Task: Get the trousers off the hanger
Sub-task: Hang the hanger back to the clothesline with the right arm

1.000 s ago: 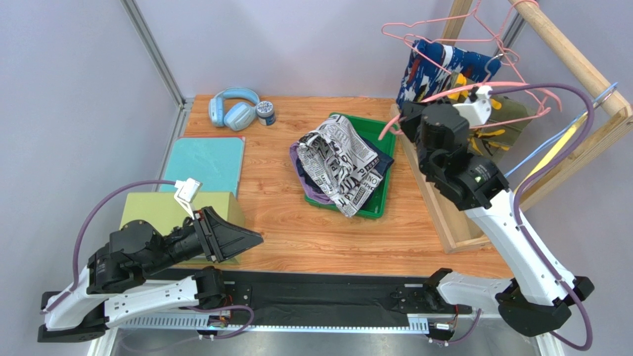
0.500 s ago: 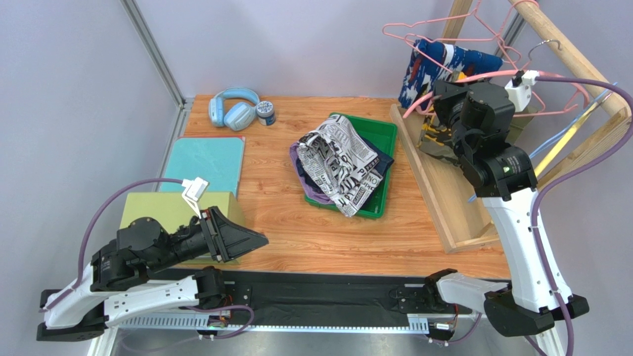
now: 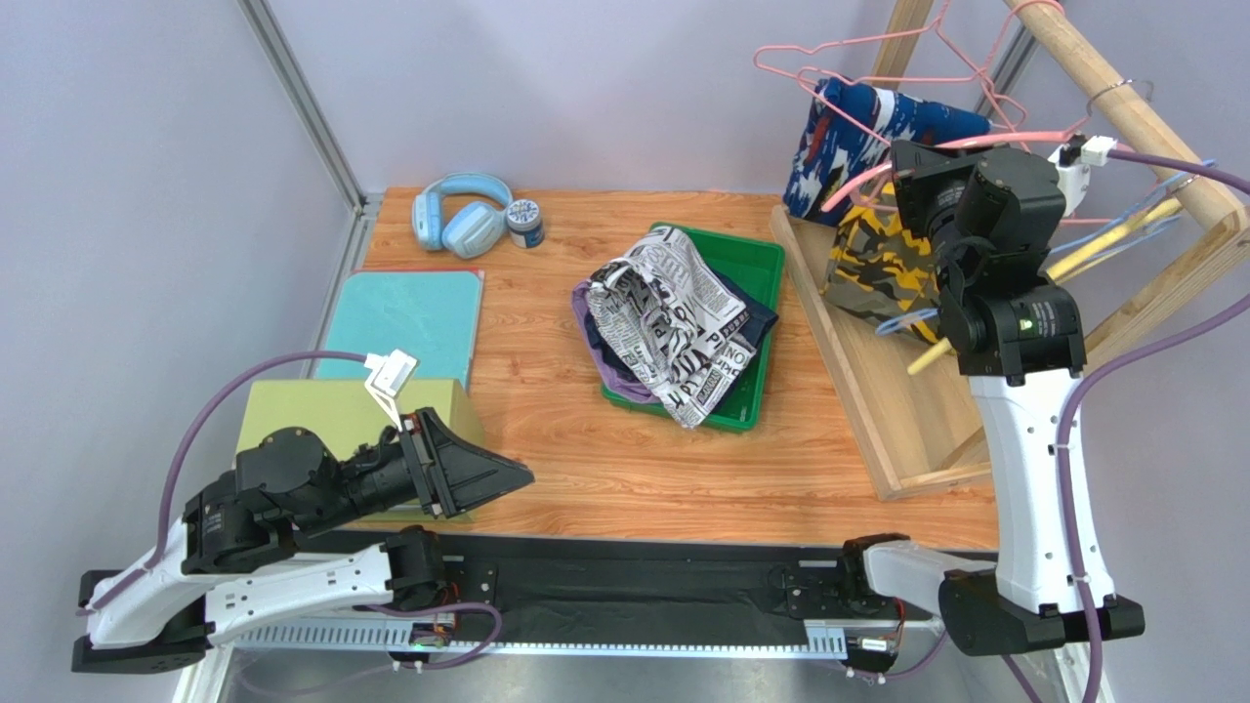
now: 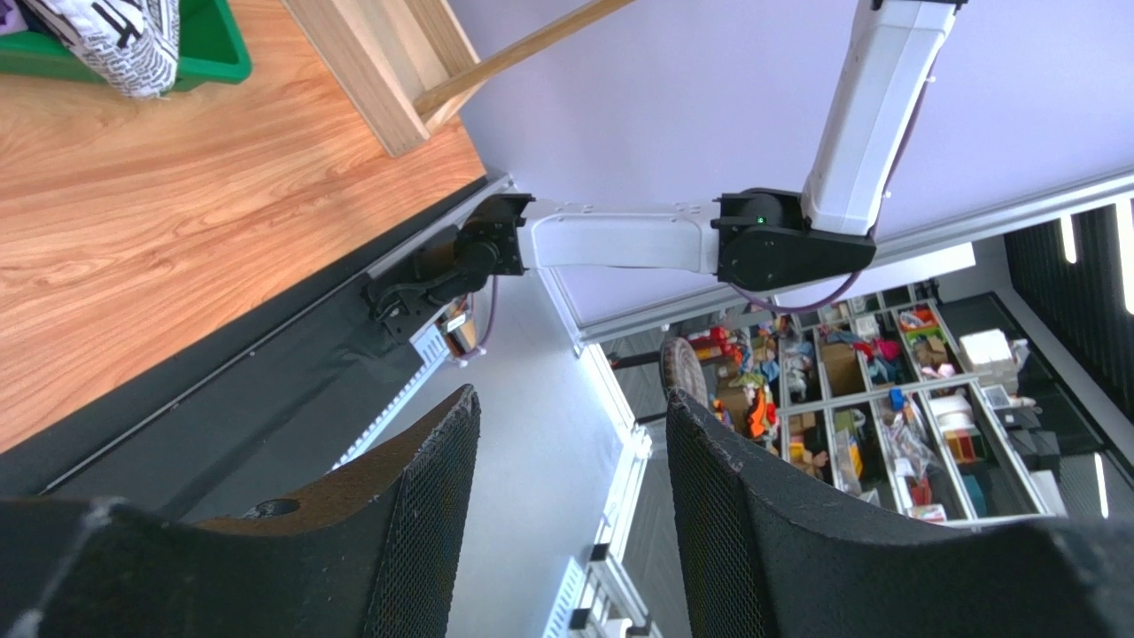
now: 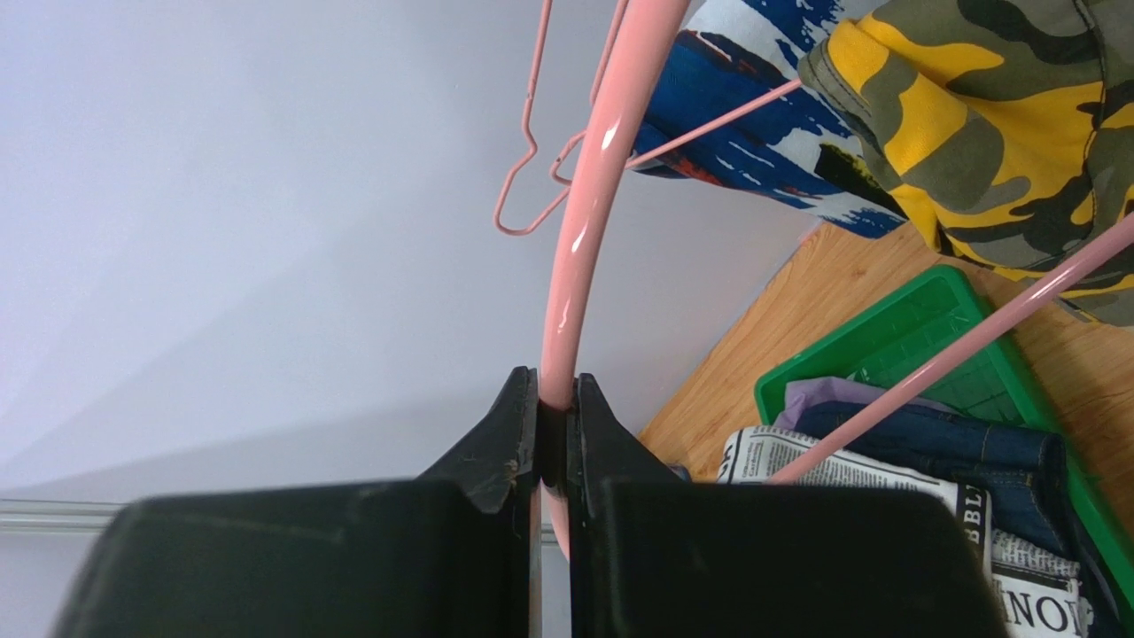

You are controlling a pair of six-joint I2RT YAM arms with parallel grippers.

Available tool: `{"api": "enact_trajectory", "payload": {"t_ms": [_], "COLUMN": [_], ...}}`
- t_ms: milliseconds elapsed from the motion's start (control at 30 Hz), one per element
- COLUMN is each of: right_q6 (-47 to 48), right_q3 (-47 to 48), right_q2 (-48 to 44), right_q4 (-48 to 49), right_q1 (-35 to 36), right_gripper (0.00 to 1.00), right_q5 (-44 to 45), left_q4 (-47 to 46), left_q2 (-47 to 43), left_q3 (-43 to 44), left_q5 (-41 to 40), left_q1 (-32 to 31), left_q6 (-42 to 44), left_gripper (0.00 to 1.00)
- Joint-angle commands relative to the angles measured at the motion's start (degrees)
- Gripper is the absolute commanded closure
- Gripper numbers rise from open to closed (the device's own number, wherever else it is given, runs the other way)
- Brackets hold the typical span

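Note:
My right gripper (image 3: pixel 900 173) (image 5: pixel 557 394) is shut on a pink hanger (image 3: pixel 954 151) (image 5: pixel 588 226) up by the wooden rack. Yellow-olive camouflage trousers (image 3: pixel 875 258) (image 5: pixel 992 126) hang from another hanger. Blue-white-red print trousers (image 3: pixel 863 129) (image 5: pixel 740 96) hang behind them. Newsprint trousers (image 3: pixel 668 315) (image 5: pixel 852 468) lie on top of denim trousers (image 3: pixel 751 314) (image 5: pixel 961 444) and purple trousers (image 3: pixel 589 331) (image 5: pixel 832 395) in a green tray (image 3: pixel 760 261) (image 5: pixel 905 332). My left gripper (image 3: pixel 508 476) (image 4: pixel 567 415) is open and empty, low at the near left.
The wooden rack (image 3: pixel 1137 110) with its base board (image 3: pixel 866 388) stands at the right, with bare pink wire hangers (image 3: pixel 866 59) and blue and yellow hangers (image 3: pixel 1123 242). Blue headphones (image 3: pixel 462 213), a small jar (image 3: pixel 525 223), a teal mat (image 3: pixel 404 322) and an olive box (image 3: pixel 330 415) sit left.
My right arm has risen and swung right and back with the pink hanger held, leaving the camouflage trousers in fuller view. The left arm has barely moved.

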State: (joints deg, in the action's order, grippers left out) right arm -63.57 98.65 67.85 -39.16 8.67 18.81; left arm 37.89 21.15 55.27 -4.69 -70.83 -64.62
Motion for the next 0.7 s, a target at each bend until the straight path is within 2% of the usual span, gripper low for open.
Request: {"api": "enact_trajectory", "payload": {"t_ms": [0,233,367,600,667], "right_q6": [-4.1,-5.16,-4.81,-0.07,1.51], "right_q3": [-0.12,-5.39,-8.65,-11.38,-11.38], "right_q2": [-2.37,-7.64,-10.72,-16.17,-17.05], "right_q4": [0.75,1.01,2.15,1.63,0.49], "right_q1": [-2.51,-2.43,-2.51,-2.51,-2.51], "right_gripper": [1.0,1.0,0.93,0.63,0.58], "right_q5": [0.53,0.44,-1.31,-3.95,-5.0], "left_q4": [-1.5,-2.47,-3.08,-3.52,-3.7], "left_q2": [0.91,1.18,1.35,1.35,1.35], "left_q3": [1.34,0.46,-0.24,-0.86,-1.21], "left_q5": [1.08,1.35,1.79,1.96,1.96], "left_q1": [0.08,0.08,0.08,0.08,0.08], "left_q6": [-0.59,-0.68,-0.95,-0.95,-1.03], "left_gripper": [0.4,0.4,0.4,0.4,0.4]}}
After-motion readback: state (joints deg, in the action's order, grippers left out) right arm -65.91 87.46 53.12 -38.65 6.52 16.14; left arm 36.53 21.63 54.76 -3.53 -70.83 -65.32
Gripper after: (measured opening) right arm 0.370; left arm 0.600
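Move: The right hand holds the pink hanger near its left end; the clothesline spot for its hook is about 16 cm to the right, 4 cm ahead and 8 cm above. The camouflage trousers hang some 6 cm ahead, 9 cm right and 18 cm below, the blue-white trousers about 18 cm ahead, 9 right and 14 below, and the blue hanger roughly 6 cm back, 15 right and 6 below. From the left hand that clothesline spot is about 34 cm ahead, 55 right and 20 above. Still pinching the pink hanger near its left end, the right hand pulls straight back towards the robot, easing about 1 cm right at first and keeping nearly level. After some 3 cm the fingers start to open, reaching about a third of their range as the hand keeps backing away, 6.5 cm in all, with the bar still lying between them. ##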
